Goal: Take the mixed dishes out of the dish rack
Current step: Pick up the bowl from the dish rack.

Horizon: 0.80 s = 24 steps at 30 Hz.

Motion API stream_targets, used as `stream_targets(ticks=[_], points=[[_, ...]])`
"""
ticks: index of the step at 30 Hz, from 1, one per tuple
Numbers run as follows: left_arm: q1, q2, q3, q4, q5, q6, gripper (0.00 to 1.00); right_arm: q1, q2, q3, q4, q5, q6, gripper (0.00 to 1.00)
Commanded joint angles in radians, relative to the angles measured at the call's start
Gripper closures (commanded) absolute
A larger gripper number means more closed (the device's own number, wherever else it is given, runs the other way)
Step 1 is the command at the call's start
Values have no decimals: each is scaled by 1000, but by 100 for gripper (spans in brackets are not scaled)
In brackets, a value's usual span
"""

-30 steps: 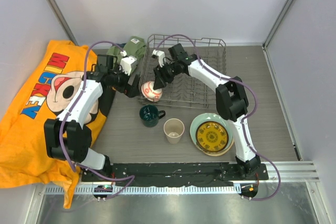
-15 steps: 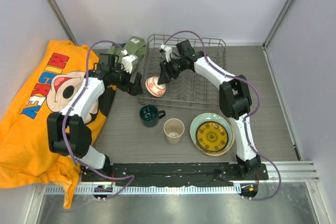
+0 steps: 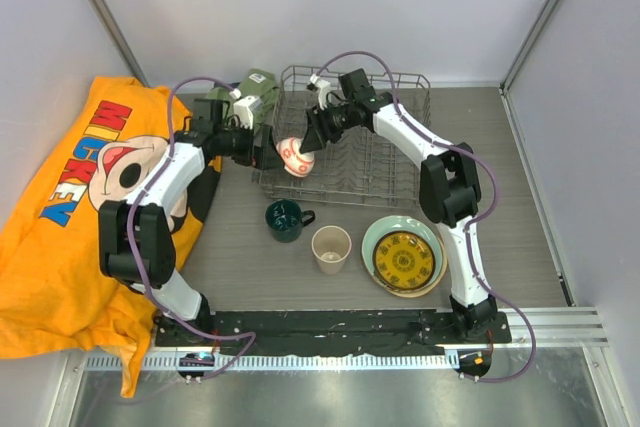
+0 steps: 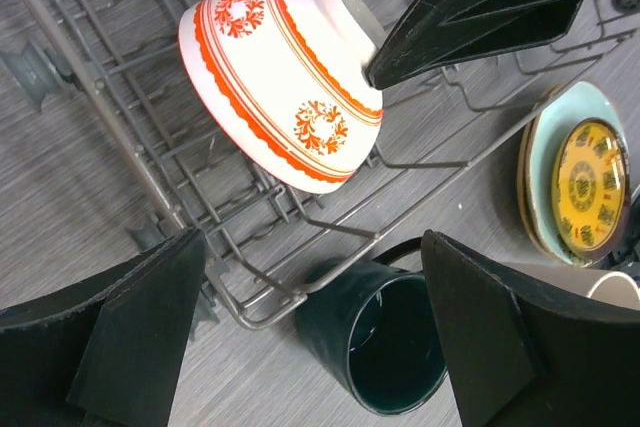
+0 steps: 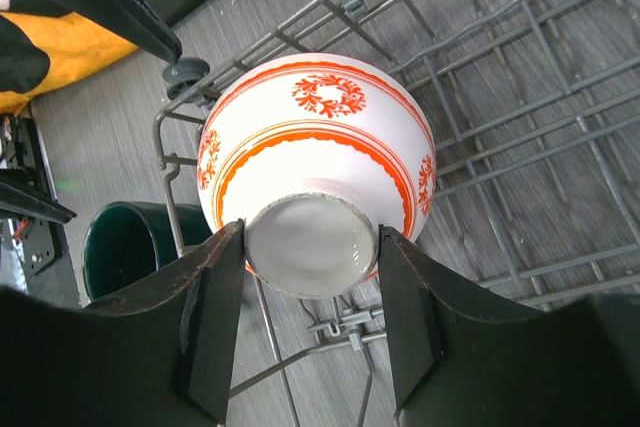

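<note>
My right gripper (image 5: 312, 247) is shut on the foot ring of the small red-orange bowl (image 5: 320, 137), holding it tilted above the front left corner of the dish rack (image 3: 350, 72). In the top view the bowl (image 3: 293, 155) hangs between both grippers. Just left of it, my left gripper (image 3: 262, 147) stands open and apart from it. In the left wrist view the bowl (image 4: 280, 87) lies beyond my open left gripper (image 4: 310, 247), with nothing between the fingers. On the table stand the dark teal mug (image 3: 285, 219), the beige cup (image 3: 331, 248) and the yellow plate (image 3: 403, 259) stacked on the pale green plate (image 3: 372, 239).
An orange printed cloth (image 3: 80, 197) covers the table's left side. A green object (image 3: 255, 92) lies behind the left gripper at the rack's back left corner. The rack's wires (image 5: 520, 57) run close beneath the bowl. The mug (image 4: 385, 347) sits right by the rack's front corner.
The right gripper has carried the bowl up and back, away from the rack's front rail. The left gripper has moved right, closer to the bowl.
</note>
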Motion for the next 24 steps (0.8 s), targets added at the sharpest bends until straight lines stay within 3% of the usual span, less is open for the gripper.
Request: stream_targets(ticks=[1,14,24], points=[[4,8,36,94,61,-72,8,-11,-102,74,62,-69,44,99],[4,82,57,168,122,-183,21,-15,-130,62,107,-125,127,99],[4,122,35,356,300,-351,37,-15,-152,12,157,-151,167,99]])
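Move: The bowl, held by its foot in the right hand, has its middle about 6 cm to the left hand's right, level with it ahead and some 4 cm below. The teal mug stands roughly 13 cm back and 3 cm right of the left hand, 11 cm lower; the rack's middle is about 19 cm right, 6 cm ahead and 9 cm below. From the right hand, the left gripper's fingers wait about 10 cm left and 4 cm back, nearly level. Still pinching the bowl's foot, the right hand lifts it about 5 cm almost straight up, tilting it only slightly. The left hand comes in to meet it, some 3 cm right and a little forward, turning about 15 degrees so its fingers point less steeply down, and closes them by roughly a third around the rim; whether they touch can't be seen. ##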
